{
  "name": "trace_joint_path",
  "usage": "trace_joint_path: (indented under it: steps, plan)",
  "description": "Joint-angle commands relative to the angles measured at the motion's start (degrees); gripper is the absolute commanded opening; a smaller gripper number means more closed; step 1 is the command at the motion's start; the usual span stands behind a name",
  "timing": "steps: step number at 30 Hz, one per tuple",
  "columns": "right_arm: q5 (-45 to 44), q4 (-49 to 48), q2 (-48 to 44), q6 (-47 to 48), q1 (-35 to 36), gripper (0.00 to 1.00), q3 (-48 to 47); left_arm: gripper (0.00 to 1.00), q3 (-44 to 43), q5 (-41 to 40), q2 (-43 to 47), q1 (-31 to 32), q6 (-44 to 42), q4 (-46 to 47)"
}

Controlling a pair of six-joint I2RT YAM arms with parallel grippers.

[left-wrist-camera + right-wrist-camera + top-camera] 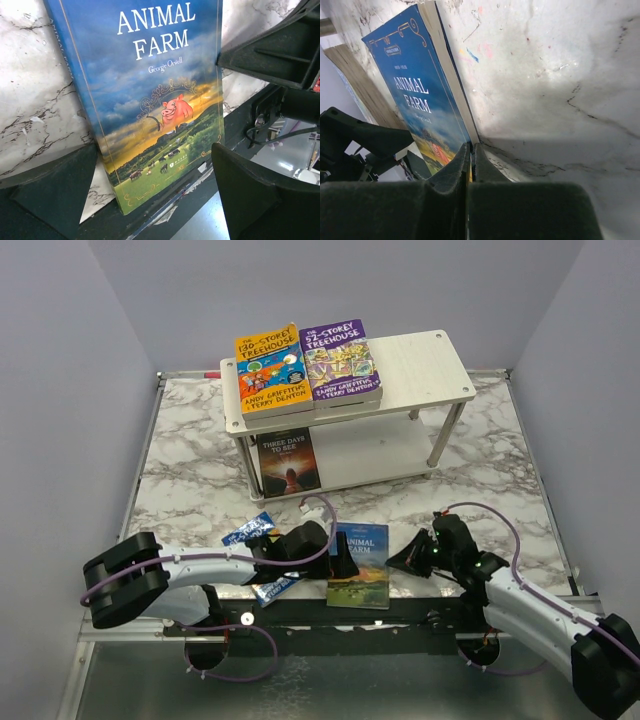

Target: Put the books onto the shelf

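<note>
The Animal Farm book (359,566) lies flat at the table's near edge, between my two grippers. My left gripper (343,562) is open at its left side, and in the left wrist view the book's (150,100) near corner sits between the wide fingers (50,192). My right gripper (402,560) is shut, its tips (471,148) pressed against the book's (422,100) page edge. The shelf (430,355) holds an orange book (270,370) and a purple book (339,360) on top, and a dark book (288,461) on the lower board. A blue book (248,531) lies partly under my left arm.
Grey walls close in the marble table (480,490) at the left, back and right. A black strip (300,612) runs along the near edge, and the book's near end rests on it. My right gripper's body (280,55) shows at the left wrist view's upper right.
</note>
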State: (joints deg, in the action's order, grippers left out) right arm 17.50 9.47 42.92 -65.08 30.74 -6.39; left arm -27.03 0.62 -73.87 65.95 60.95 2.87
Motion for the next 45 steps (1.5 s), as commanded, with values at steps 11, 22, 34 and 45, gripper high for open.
trace_joint_path:
  steps: [11,22,34,45]
  plan:
    - [4.8,-7.5,1.9,-1.2,0.4,0.01,5.5,0.99,10.6,4.1,-2.4,-0.6,4.9,17.3]
    - [5.4,-7.9,1.1,-1.4,0.4,0.01,9.0,0.94,19.2,-0.2,3.5,-1.7,11.2,31.7]
    - [6.4,-7.8,-0.6,-1.8,0.4,0.01,10.9,0.72,20.7,-0.2,6.0,-1.8,12.6,39.4]
    - [6.8,-8.9,-1.1,-2.1,0.3,0.01,12.1,0.54,23.8,-5.2,15.9,-2.1,13.1,41.3]
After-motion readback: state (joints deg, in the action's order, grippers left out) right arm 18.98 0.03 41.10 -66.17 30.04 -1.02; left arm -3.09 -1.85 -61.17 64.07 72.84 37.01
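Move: Lying flat beneath the wide-open left fingers is Animal Farm, its middle about 4 cm to that hand's right, level with it front to back and some 3 cm below. From the left hand, the blue book is around 17 cm to the left, straight across and about 4 cm lower; Three Days to See stands roughly 20 cm ahead and 13 cm left, about level in height. From the right hand, Animal Farm's middle is about 7 cm left, 1 cm back and 1 cm lower. Drawing back from over Animal Farm's cover, the left hand first eases slightly right, then goes about 3 cm left and 2 cm up to the left edge, tipping some 25 degrees flatter so its fingers point more to the right, and narrowing them to half open. The right hand, shut tips still at the book's right edge, slides 2 cm forward along it, then back. ##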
